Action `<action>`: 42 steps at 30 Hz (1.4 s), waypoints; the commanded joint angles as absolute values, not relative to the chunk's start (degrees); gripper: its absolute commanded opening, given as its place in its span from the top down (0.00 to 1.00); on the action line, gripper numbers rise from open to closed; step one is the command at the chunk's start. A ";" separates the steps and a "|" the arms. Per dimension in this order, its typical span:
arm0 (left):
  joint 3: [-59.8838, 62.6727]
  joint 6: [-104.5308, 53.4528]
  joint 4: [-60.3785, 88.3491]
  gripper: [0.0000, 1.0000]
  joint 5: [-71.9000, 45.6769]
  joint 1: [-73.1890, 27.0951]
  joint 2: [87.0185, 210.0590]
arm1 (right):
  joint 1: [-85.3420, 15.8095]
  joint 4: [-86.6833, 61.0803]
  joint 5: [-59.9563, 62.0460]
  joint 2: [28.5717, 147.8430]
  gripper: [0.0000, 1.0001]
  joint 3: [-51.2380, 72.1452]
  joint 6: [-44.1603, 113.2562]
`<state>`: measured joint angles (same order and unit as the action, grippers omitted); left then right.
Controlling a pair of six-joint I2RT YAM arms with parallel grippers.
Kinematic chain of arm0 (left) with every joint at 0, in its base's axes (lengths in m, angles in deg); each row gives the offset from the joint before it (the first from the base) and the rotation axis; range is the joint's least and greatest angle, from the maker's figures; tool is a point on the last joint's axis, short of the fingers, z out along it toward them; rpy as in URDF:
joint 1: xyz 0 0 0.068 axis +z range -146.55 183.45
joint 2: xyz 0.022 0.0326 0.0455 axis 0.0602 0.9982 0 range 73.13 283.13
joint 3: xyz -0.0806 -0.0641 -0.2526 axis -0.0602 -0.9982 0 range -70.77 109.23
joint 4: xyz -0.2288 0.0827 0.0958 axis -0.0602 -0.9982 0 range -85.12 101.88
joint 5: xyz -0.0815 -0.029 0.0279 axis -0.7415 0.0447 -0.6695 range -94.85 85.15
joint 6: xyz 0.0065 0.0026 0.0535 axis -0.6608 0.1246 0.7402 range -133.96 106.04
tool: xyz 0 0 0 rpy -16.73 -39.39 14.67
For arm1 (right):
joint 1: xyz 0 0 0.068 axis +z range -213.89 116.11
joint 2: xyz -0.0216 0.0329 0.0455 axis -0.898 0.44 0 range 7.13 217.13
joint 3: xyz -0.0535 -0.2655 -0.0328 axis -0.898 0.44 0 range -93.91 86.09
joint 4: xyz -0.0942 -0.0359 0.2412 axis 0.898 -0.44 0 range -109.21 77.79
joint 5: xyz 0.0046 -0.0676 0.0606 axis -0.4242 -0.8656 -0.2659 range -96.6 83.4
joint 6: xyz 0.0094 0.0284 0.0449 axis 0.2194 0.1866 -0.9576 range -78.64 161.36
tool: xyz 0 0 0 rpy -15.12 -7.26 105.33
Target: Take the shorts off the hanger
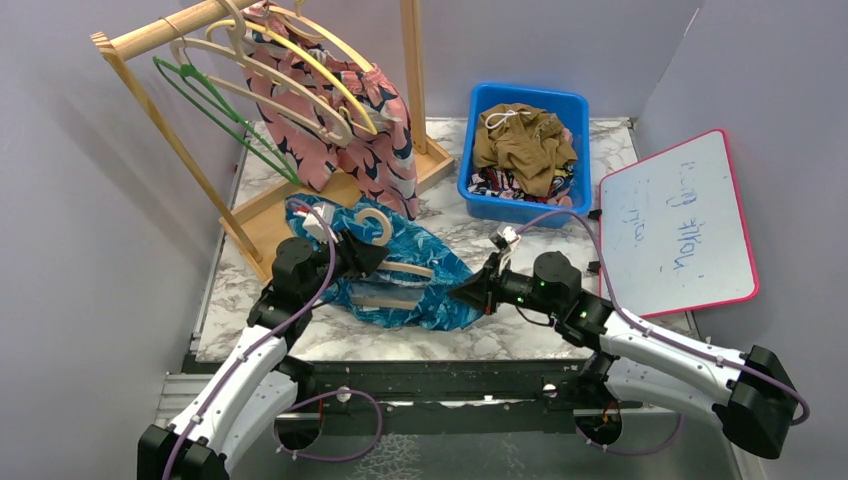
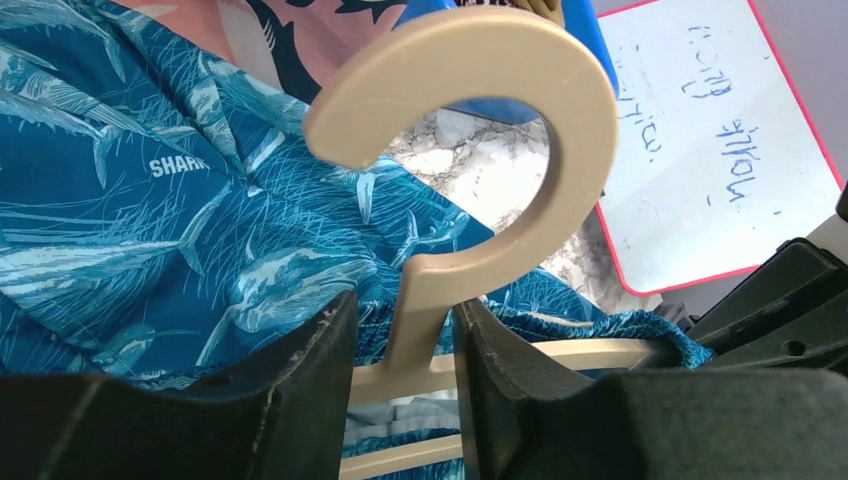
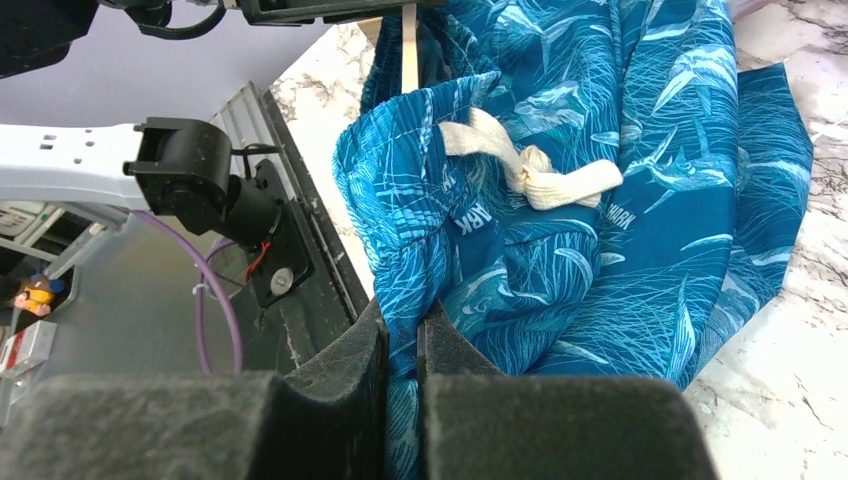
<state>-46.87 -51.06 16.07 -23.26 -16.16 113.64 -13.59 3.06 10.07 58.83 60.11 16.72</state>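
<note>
Teal patterned shorts lie crumpled on the marble table, still on a tan plastic hanger. In the left wrist view the hanger's hook rises over the shorts. My left gripper straddles the hanger's neck: its right finger touches it and a gap shows at its left finger. My right gripper is shut on a fold of the shorts at their near right edge, below the knotted white drawstring. In the top view the grippers sit at left and right of the shorts.
A wooden rack at the back left carries pink navy-blotched shorts, several bare hangers and a green one. A blue bin of clothes stands behind the shorts. A pink-framed whiteboard lies at the right.
</note>
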 commanded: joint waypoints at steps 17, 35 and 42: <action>-46.76 -50.00 15.59 0.63 -24.83 -15.92 111.88 | -13.18 6.54 16.54 59.21 0.99 57.36 15.06; -46.82 -48.85 14.99 1.00 -25.39 -15.93 111.21 | -13.18 4.85 16.77 59.77 0.89 56.11 15.16; -42.49 -45.35 10.58 1.00 -27.16 -15.97 109.19 | -13.18 -7.77 10.72 59.71 0.55 49.42 18.09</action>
<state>-47.14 -48.35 12.37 -25.01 -16.16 111.46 -13.59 -2.05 13.28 60.21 54.32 16.13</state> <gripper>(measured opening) 0.213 0.378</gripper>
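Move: The wooden hanger's neck stands between the left gripper's half-open fingertips, right at the hand point; its lower bar lies about 8 cm nearer the base, straight back, and some 3 cm lower. The blue shorts' right waistband end is already pinched in the right gripper, roughly 15 cm to the left hand's right, 8 cm back and about level. From the right hand the hanger's neck is about 8 cm ahead and 15 cm left. Keep the left gripper at the hanger's neck, easing back only about 1 cm while the fingers close, reopen a little, then shut to pinch the neck. Hold the waistband end with the right gripper, drawing it back about 1 cm; once the left grip is set, open the right fingers partway, releasing their pinch, and rise about 2 cm. ##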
